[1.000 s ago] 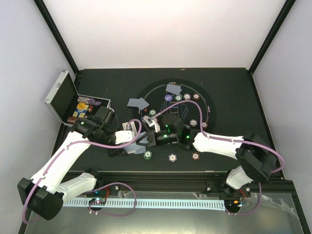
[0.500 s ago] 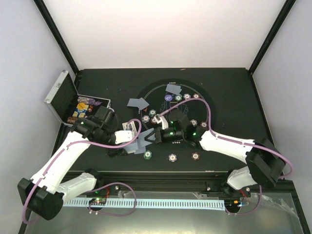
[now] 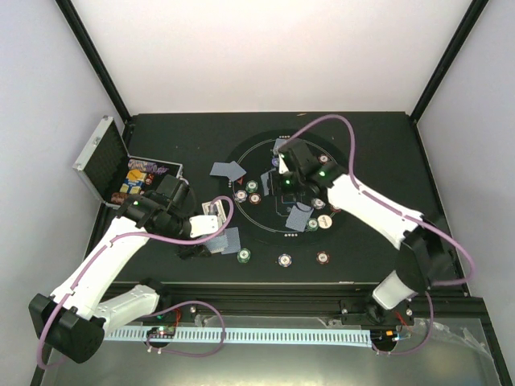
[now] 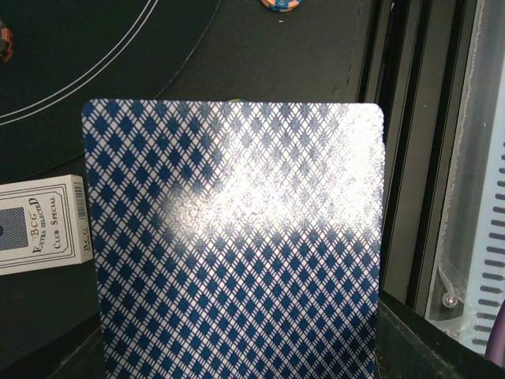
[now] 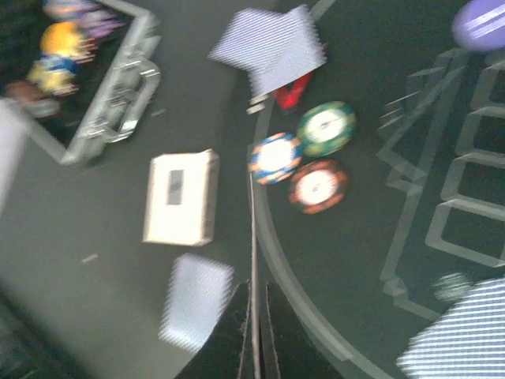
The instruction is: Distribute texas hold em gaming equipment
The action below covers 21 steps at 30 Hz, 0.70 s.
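Observation:
My left gripper is shut on a blue-patterned playing card held over the table's front left; the card hides the jaws in the left wrist view. My right gripper is shut on another playing card, seen edge-on, above the round mat. Three striped chips and a red triangle marker lie ahead of it at the mat's left rim, beside two face-down cards. One more card lies on the mat's front. Loose chips sit near the front edge.
A white card box lies by the left gripper. The open silver case stands at the far left with chips inside. A purple button and more chips sit on the mat. The table's front rail runs close to the left gripper.
The right arm has swung from beside the left gripper's cards back and right over the mat, its jaws shut on a card. The left arm has stayed put.

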{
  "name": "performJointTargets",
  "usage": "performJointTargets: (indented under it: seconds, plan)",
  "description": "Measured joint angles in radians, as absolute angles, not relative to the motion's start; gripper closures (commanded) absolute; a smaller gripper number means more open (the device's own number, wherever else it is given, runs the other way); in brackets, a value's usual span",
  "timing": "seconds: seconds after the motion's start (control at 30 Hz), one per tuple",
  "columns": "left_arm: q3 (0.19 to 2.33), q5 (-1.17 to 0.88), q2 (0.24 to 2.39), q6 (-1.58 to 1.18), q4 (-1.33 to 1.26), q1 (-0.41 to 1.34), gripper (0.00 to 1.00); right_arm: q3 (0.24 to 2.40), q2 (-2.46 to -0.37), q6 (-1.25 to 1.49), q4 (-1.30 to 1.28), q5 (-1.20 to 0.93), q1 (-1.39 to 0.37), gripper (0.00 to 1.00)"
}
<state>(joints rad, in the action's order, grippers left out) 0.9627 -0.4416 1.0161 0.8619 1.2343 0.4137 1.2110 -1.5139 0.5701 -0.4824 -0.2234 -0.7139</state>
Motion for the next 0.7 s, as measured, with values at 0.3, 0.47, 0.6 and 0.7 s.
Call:
performJointTargets:
  seconds: [0.3,0.47,0.6,0.7]
  plan:
    - [0.962,-0.442,1.016,0.862,1.235,0.414,0.98,1.67,-1.956,0.415,-0.885,0.406,-0.706,0.99]
    - [0.963,-0.441,1.015,0.862,1.235,0.414,0.98,1.908,-2.211,0.369,-1.052,0.701,-0.711,0.99]
    - [0.963,-0.441,1.015,0.862,1.239,0.414,0.98,2.025,-2.368,0.313,-1.1,0.829,-0.73,0.99]
    - [0.963,-0.441,1.015,0.862,1.242,0.414,0.98,2.032,-2.41,0.257,-1.097,0.863,-0.746,0.99]
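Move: The right hand already holds one playing card. The far empty card box on the mat lies about 18 cm ahead, 5 cm to its right and some 17 cm below. Around that box, at the same depth, are the SMALL BLIND button 20 cm ahead and 2 cm right, the green 20 chips 21 cm ahead and 8 cm right, and the far pair of cards 25 cm ahead and 5 cm right. From the left hand the box is about 32 cm ahead and 27 cm right, some 15 cm below. Keeping the single card pinched between shut fingers, the right hand sweeps forward about 15 cm, sinking some 12 cm and edging to the right, over the mat towards the far card box. On the way the wrist rolls about 75 degrees, so fingers that pointed down to the left swing under to point forward, right and down; the forward travel eases off at the end while the hand goes on sinking. ##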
